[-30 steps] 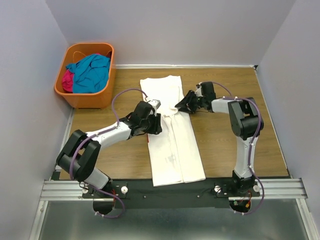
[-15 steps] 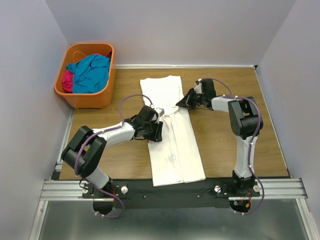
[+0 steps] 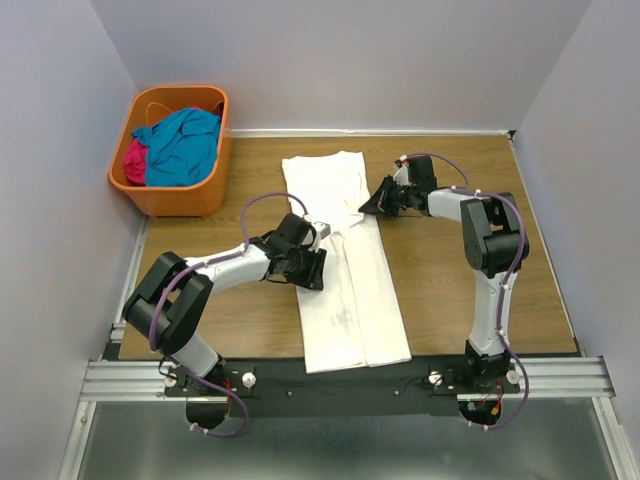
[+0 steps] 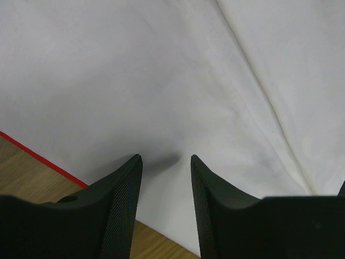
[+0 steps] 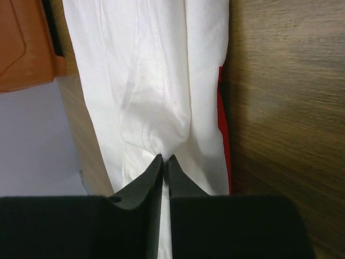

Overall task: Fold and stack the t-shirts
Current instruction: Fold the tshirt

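The white t-shirt (image 3: 352, 300) lies on the table as a long strip, sides folded in, running from the far middle to the near edge. A thin red line of its print (image 5: 222, 108) shows along one side. My right gripper (image 3: 367, 208) sits at the strip's right edge, shut on a pinch of the white cloth (image 5: 156, 86); the jaws (image 5: 165, 158) meet on a puckered fold. My left gripper (image 3: 318, 264) rests over the strip's left edge. Its jaws (image 4: 166, 159) are open, with the flat cloth (image 4: 161, 75) beneath them. The teal tee (image 3: 185, 140) and the magenta tee (image 3: 134, 160) lie in a basket.
An orange basket (image 3: 180, 93) stands at the far left corner, on the wooden tabletop. Bare wood (image 3: 460, 290) shows to the right of the strip and to its left (image 3: 250, 320). Grey walls close in on three sides.
My right gripper has shut on the shirt's right edge. My left arm has shifted a little toward the near edge along the shirt's left side, jaws unchanged.
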Tool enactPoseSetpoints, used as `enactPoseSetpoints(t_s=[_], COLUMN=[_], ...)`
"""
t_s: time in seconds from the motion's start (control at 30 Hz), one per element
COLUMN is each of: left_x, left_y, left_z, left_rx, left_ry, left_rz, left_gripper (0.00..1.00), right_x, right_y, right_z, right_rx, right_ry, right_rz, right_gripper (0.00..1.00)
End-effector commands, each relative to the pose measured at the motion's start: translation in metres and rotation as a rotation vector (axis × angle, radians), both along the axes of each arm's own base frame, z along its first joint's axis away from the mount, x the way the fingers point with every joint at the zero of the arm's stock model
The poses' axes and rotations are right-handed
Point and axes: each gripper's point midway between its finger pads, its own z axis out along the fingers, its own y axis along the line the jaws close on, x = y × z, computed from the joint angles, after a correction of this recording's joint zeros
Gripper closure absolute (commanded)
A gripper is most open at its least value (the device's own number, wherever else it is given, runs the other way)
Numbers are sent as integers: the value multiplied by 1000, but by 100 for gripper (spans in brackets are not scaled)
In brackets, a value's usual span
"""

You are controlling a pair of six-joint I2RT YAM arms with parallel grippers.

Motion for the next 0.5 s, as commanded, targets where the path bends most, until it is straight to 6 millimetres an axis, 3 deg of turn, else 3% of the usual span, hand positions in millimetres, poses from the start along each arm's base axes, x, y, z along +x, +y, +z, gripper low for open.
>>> enactPoseSetpoints(t_s=[0.0,0.07,0.23,0.47], left_x=[-25,-25,-25,-32], left_y=[3,2,2,-1], left_z=[-8,-6,-6,-9], left_rx=[7,3,4,-2], left_ry=[85,83,85,101], left_rz=[-63,-66,-73,-95], left_gripper=[51,51,51,51], right_x=[-3,-3,33,86], right_y=[-6,-8,-11,-12], right_z=[-17,-15,15,40], right_rx=[-35,-52,-95,-128], right_ry=[25,20,-120,-266], right_rz=[18,19,-1,-23], right_gripper=[83,78,66,64])
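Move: The right hand's fingers are shut on a small bunched flap of the t-shirt, right at the fingertips and barely below the hand. The t-shirt's right edge lies about 3 cm to this hand's right, level with it; the far right corner is some 17 cm straight ahead and 2 cm lower, with the far left corner about as far ahead but 19 cm to the left. From the left hand, the flap lies roughly 22 cm ahead and 9 cm to the right, at about its own height. Almost on the spot, the right hand opens its fingers from nearly shut to about a third of their range and lets go of the bunched flap; then it speeds away forward and up, about 6 cm out and 5 cm higher, over the t-shirt's right side towards the far right corner, its fingertips tipping up by some 10 degrees. The left hand, fingers half open and pointing steeply down, stays by the near half of the t-shirt and seems to keep pressing on the cloth, easing back only about 1 cm. ##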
